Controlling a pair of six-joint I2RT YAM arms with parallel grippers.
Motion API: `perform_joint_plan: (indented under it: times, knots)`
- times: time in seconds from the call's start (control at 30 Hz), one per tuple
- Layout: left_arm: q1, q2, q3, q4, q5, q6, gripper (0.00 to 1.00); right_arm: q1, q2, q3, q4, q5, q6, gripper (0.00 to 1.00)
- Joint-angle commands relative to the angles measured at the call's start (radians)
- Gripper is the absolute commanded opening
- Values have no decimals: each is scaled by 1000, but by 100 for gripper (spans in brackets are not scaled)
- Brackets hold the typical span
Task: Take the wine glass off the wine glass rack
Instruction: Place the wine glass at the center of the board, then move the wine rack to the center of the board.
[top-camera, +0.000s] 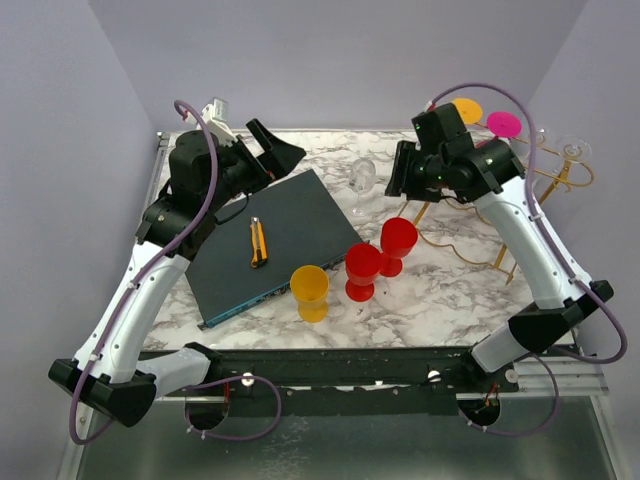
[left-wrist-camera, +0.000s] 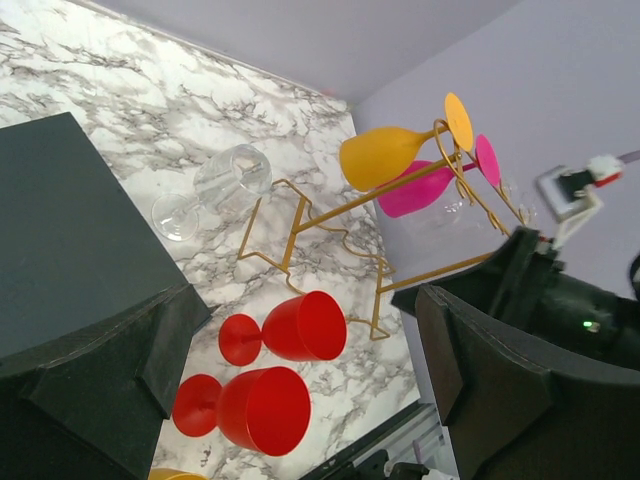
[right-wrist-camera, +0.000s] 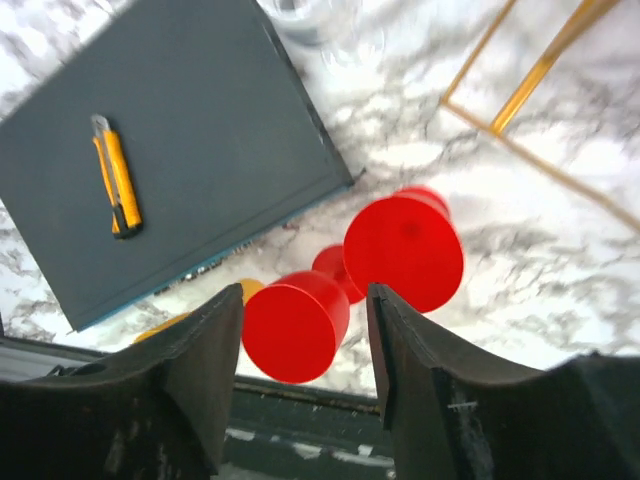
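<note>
The gold wire wine glass rack (top-camera: 545, 185) stands at the back right of the marble table. An orange wine glass (left-wrist-camera: 385, 155), a magenta one (left-wrist-camera: 415, 195) and a faint clear one (top-camera: 573, 150) hang on it. Another clear wine glass (top-camera: 362, 180) stands on the table left of the rack. My right gripper (top-camera: 400, 172) hovers between that glass and the rack, open and holding nothing. In the right wrist view my right gripper (right-wrist-camera: 305, 345) looks down past two red glasses (right-wrist-camera: 400, 250). My left gripper (top-camera: 282, 148) is wide open at the back, over the dark board.
A dark board (top-camera: 265, 245) with a yellow utility knife (top-camera: 258, 242) lies left of centre. Two red glasses (top-camera: 380, 258) and a yellow glass (top-camera: 310, 292) stand near the front middle. The rack's leg (right-wrist-camera: 540, 70) shows at the right wrist view's top right.
</note>
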Motion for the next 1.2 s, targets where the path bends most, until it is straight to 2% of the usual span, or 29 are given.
perform_joint_plan:
  times: [0.0,0.1,0.2,0.3,0.5,0.67,0.83,0.9,1.17]
  knots:
    - [8,13,40,-8,32,0,99,4,13,188,-82,121,-78,63]
    - [8,21,48,-8,42,0,99,-13,64,342,-102,193,-128,70]
    - [8,27,55,-7,50,0,99,-78,118,472,-101,183,-188,75]
    - [8,32,59,-9,61,0,99,-157,152,530,-90,151,-240,76]
    - [8,41,60,-9,69,-2,99,-310,145,489,13,75,-269,77]
    - [8,47,63,-10,75,-8,99,-327,167,522,19,102,-255,76]
    - [2,85,50,34,164,-44,99,-326,80,442,51,95,-244,77]
    - [-25,114,51,85,178,-71,98,-326,53,427,37,124,-208,76]
    - [-224,320,156,261,67,-168,94,-326,-125,269,52,267,-98,77]
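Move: From the right gripper, the yellow wine glass hanging in the rack is about 13 cm ahead, 10 cm right and roughly level. The magenta one hangs some 7 cm right of it and 3 cm nearer. The red glass just set down stands some 16 cm below and 2 cm back; the standing clear glass is 15 cm ahead, 7 cm left, equally low. From the left gripper, the yellow glass is about 12 cm ahead, 33 cm right, 8 cm lower. Lift the empty right gripper steeply away from the red glass, swinging it forward and about 13 cm right to above the rack's near side, then ease back some 4 cm; open the fingers wider while tipping them up and turning clockwise, each about 20 degrees. Late on, sweep the wide-open left gripper about 9 cm right towards the rack, turning it clockwise. ##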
